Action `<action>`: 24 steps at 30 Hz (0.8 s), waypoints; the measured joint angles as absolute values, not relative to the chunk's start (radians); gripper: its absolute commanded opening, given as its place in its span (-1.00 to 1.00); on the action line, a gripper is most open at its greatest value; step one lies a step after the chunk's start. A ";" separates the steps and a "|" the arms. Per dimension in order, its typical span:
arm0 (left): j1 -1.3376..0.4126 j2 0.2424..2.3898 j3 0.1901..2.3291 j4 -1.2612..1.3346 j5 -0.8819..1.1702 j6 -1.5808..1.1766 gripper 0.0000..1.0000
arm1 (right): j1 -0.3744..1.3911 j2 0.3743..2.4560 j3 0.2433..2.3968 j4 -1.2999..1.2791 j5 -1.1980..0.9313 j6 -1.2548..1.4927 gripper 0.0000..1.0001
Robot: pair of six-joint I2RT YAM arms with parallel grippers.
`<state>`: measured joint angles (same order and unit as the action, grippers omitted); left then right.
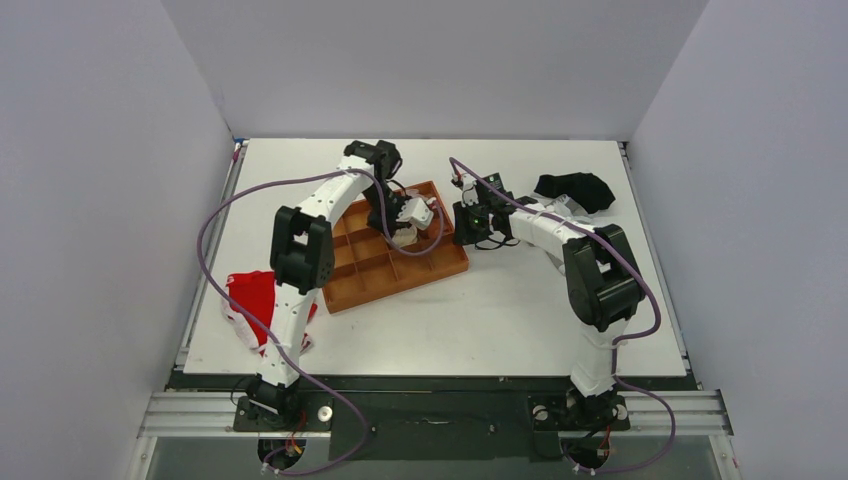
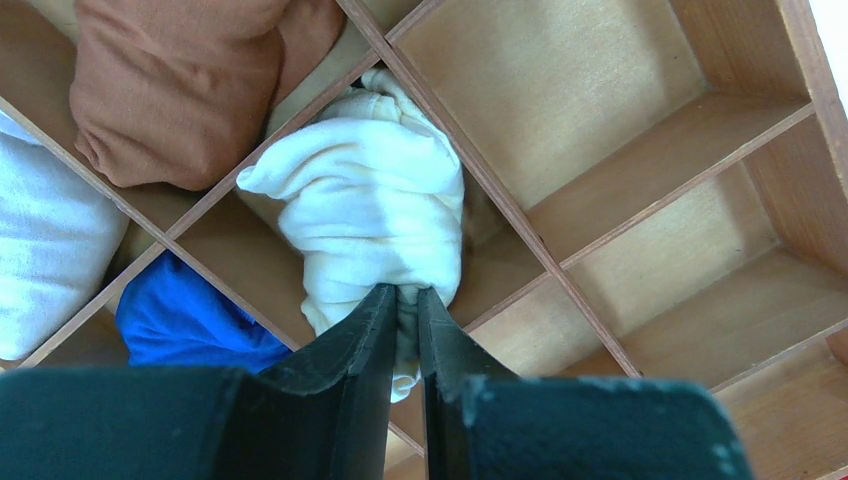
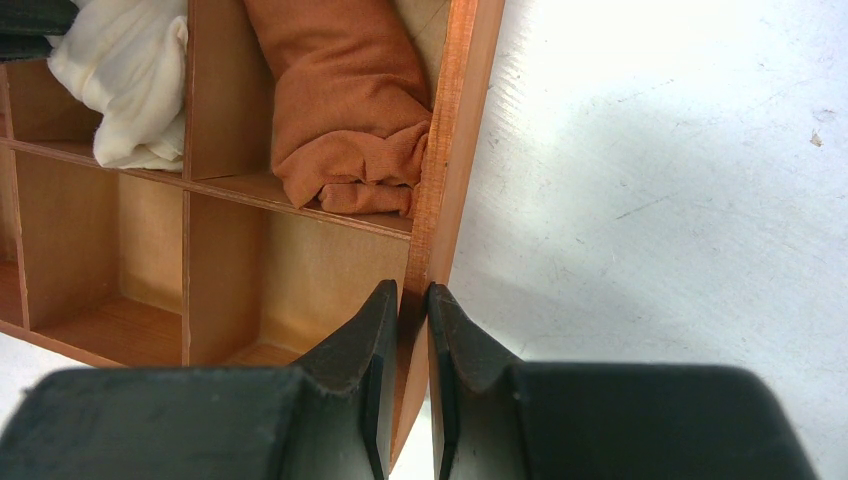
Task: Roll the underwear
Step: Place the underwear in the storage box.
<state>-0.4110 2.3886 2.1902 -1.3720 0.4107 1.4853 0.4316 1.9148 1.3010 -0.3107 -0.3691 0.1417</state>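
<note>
The underwear is a cream roll, lying in a compartment of the wooden tray. My left gripper is shut on the near end of the roll. From above the roll shows under the left gripper, and in the right wrist view it sits at the top left. My right gripper is shut on the tray's right wall; from above it is at the tray's right edge.
The tray also holds a rust-brown roll, a blue roll and a white roll. A red garment with white trim lies by the left arm's base. A black garment lies at the far right.
</note>
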 measured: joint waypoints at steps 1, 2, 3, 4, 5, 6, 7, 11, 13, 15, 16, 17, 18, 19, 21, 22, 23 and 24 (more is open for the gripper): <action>-0.413 2.389 2.190 -1.371 0.407 1.485 -0.80 | 0.432 1.915 1.301 -0.311 -0.369 0.142 -1.00; -0.414 2.389 2.190 -1.371 0.404 1.485 -0.80 | 0.432 1.915 1.301 -0.311 -0.369 0.142 -1.00; -0.414 2.389 2.190 -1.371 0.402 1.485 -0.80 | 0.432 1.915 1.301 -0.311 -0.369 0.142 -1.00; -0.416 2.390 2.190 -1.371 0.398 1.485 -0.80 | 0.432 1.915 1.301 -0.311 -0.369 0.142 -1.00; -0.418 2.391 2.190 -1.370 0.395 1.485 -0.79 | 0.432 1.915 1.301 -0.311 -0.369 0.142 -1.00; -0.418 2.391 2.190 -1.369 0.392 1.485 -0.78 | 0.432 1.915 1.301 -0.311 -0.369 0.141 -1.00; -0.419 2.392 2.190 -1.369 0.390 1.485 -0.77 | 0.432 1.915 1.301 -0.311 -0.369 0.141 -1.00; -0.419 2.395 2.190 -1.366 0.390 1.484 -0.63 | 0.432 1.915 1.301 -0.311 -0.369 0.141 -1.00; -0.419 2.396 2.190 -1.364 0.390 1.481 -0.57 | 0.432 1.915 1.301 -0.311 -0.369 0.141 -1.00; -0.419 2.396 2.190 -1.358 0.390 1.477 -0.50 | 0.432 1.915 1.301 -0.311 -0.369 0.141 -1.00; -0.419 2.396 2.189 -1.354 0.390 1.473 -0.47 | 0.432 1.915 1.301 -0.311 -0.369 0.141 -1.00; -0.419 2.396 2.188 -1.349 0.390 1.468 -0.44 | 0.432 1.915 1.301 -0.310 -0.369 0.141 -1.00; -0.419 2.396 2.187 -1.345 0.390 1.462 -0.39 | 0.432 1.914 1.301 -0.310 -0.369 0.141 -0.99; -0.418 2.395 2.185 -1.338 0.391 1.453 -0.37 | 0.432 1.914 1.300 -0.310 -0.369 0.141 -0.97; -0.418 2.386 2.172 -1.319 0.395 1.433 -0.28 | 0.432 1.913 1.298 -0.308 -0.369 0.141 -0.86; -0.417 2.379 2.160 -1.304 0.399 1.418 -0.26 | 0.432 1.911 1.296 -0.307 -0.369 0.142 -0.83; -0.416 2.373 2.152 -1.294 0.402 1.411 -0.23 | 0.432 1.909 1.291 -0.300 -0.369 0.142 -0.78; -0.415 2.367 2.141 -1.280 0.407 1.395 -0.21 | 0.432 1.907 1.289 -0.299 -0.369 0.142 -0.76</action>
<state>-0.4152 2.3669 2.1410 -1.2804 0.4072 1.3952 0.4316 1.9072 1.2892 -0.2989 -0.3691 0.1421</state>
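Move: The cream underwear roll is already inside its compartment, nipped near its left end. The compartment's middle lies about 2 cm to the left gripper's right, level fore and aft, some 2 cm down. The blue roll is about 5 cm ahead, the orange one roughly 3 cm ahead and 6 cm right, the pale one about 8 cm ahead and 5 cm right. From the right gripper, the cream roll's compartment lies about 11 cm left and 1 cm ahead. Press the left gripper down only another half centimetre with the cream underwear still pinched. Then open the fingers about a quarter of their range to ease the grip on the gathered end, letting the hand drift less than 1 cm forward and slightly right. Keep the right gripper still, shut on the storage box's right wall. ##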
